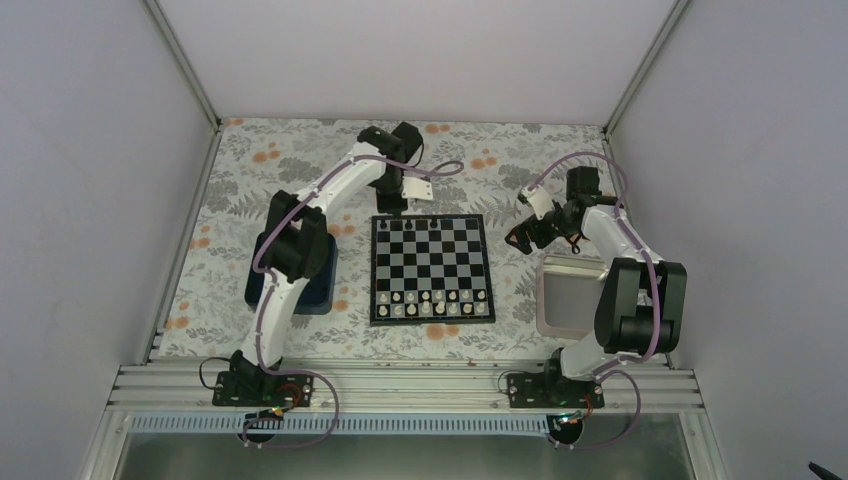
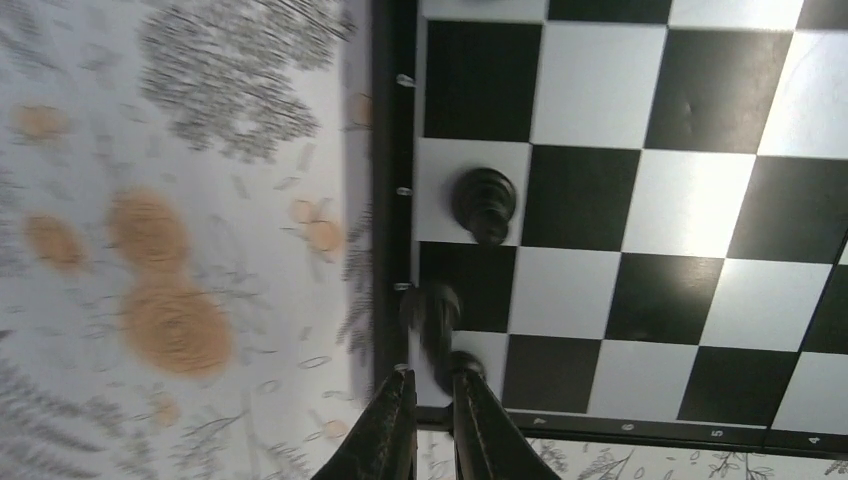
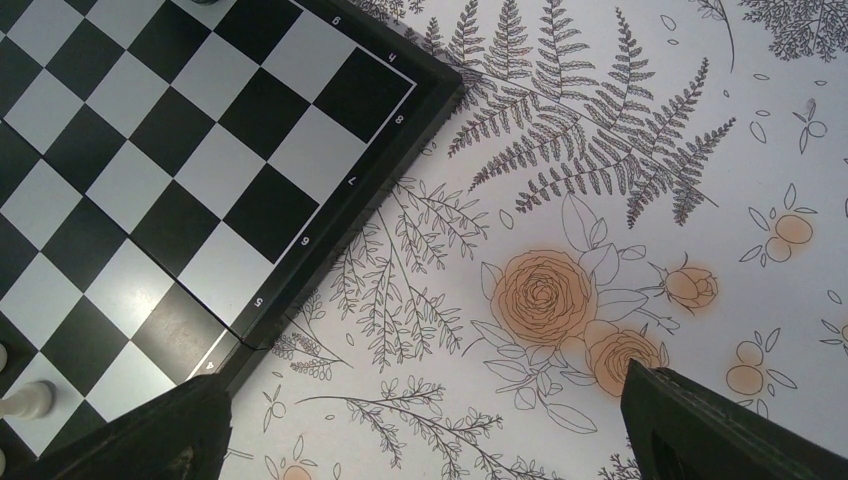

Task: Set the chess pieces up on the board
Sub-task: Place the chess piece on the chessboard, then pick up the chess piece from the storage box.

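Observation:
The board (image 1: 432,268) lies mid-table, with black chess pieces (image 1: 410,227) along its far row and white pieces (image 1: 425,303) on the two near rows. My left gripper (image 1: 397,205) hangs over the board's far-left corner. In the left wrist view the left gripper (image 2: 434,385) is shut, with a blurred black piece (image 2: 436,315) at its tips over the corner squares of the board (image 2: 690,215). Another black piece (image 2: 485,203) stands on a pale edge square. My right gripper (image 1: 521,236) is off the board's right edge. In its own view the right gripper (image 3: 430,440) is open over the floral cloth, with nothing between its fingers.
A dark blue tray (image 1: 326,291) sits left of the board, partly under the left arm. A silver metal tray (image 1: 563,296) lies to the right, beside the right arm. White walls with metal posts close in the table. In the right wrist view a white piece (image 3: 27,400) stands near the edge of the board (image 3: 200,180).

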Robot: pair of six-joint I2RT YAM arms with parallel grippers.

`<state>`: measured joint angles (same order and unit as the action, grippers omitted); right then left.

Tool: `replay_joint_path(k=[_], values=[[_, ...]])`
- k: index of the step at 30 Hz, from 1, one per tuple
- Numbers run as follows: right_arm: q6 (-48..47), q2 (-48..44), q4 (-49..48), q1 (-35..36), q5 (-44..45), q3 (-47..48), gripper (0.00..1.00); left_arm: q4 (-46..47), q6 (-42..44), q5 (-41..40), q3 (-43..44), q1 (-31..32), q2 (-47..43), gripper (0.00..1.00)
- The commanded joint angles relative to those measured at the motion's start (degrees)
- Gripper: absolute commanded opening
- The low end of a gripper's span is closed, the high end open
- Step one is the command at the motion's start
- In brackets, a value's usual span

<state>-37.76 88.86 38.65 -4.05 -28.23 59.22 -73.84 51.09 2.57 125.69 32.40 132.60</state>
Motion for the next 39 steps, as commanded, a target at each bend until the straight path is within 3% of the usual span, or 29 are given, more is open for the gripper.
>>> replay_joint_path(k=[1, 11, 20, 25, 32, 39], values=[[-0.59, -0.96, 0.33, 0.63, -1.36, 0.82, 1.0, 1.53, -0.9, -0.39, -4.79, 1.06, -2.45, 0.11], [-0.66, -1.06, 0.14, 0.63, -1.26, 0.47, 1.0, 5.09, -1.0, -0.68, -11.03, 1.08, -4.84, 0.11], [-0.83, -0.75, 0.04, 0.66, -1.11, 0.28, 1.0, 2.91, -1.01, -2.68, -7.52, 1.08, -5.67, 0.12], [-0.74, -0.79, 0.06, 0.63, -1.08, 0.47, 1.0, 3.52, -1.26, -5.63, -8.78, 0.72, -10.73, 0.15], [-0.76, -0.67, 0.11, 0.63, -0.85, 0.46, 1.0, 8.64, -1.14, -8.96, -20.36, -2.66, -23.32, 0.47], [-0.51, -0.56, 0.17, 0.63, -0.6, 0.55, 1.0, 12.75, 0.37, -6.18, -34.67, -11.43, -35.43, 0.57]])
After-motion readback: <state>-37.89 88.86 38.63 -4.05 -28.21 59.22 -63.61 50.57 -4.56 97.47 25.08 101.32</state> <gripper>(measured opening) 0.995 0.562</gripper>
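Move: The left hand, still holding a black chess piece, hangs over the far row of the chessboard. Its empty second square from the left is about 2 cm back, 1 cm left and some 5 cm below. Black pieces flank that square, one roughly 3 cm to its left, another 3 cm to its right. The blue tray lies about 22 cm left of the hand and 13 cm back. The same square is some 26 cm left of the idle right hand and 3 cm ahead. The left hand sets the pinched black piece down between its two black neighbours, sinking about 3.5 cm and easing back towards the base. It creeps up a little with fingers still shut, then opens them to a bit over half and lets go, rising some 10 cm and swinging left off the board towards the tray, fingertips tilting forward about 15 degrees. ##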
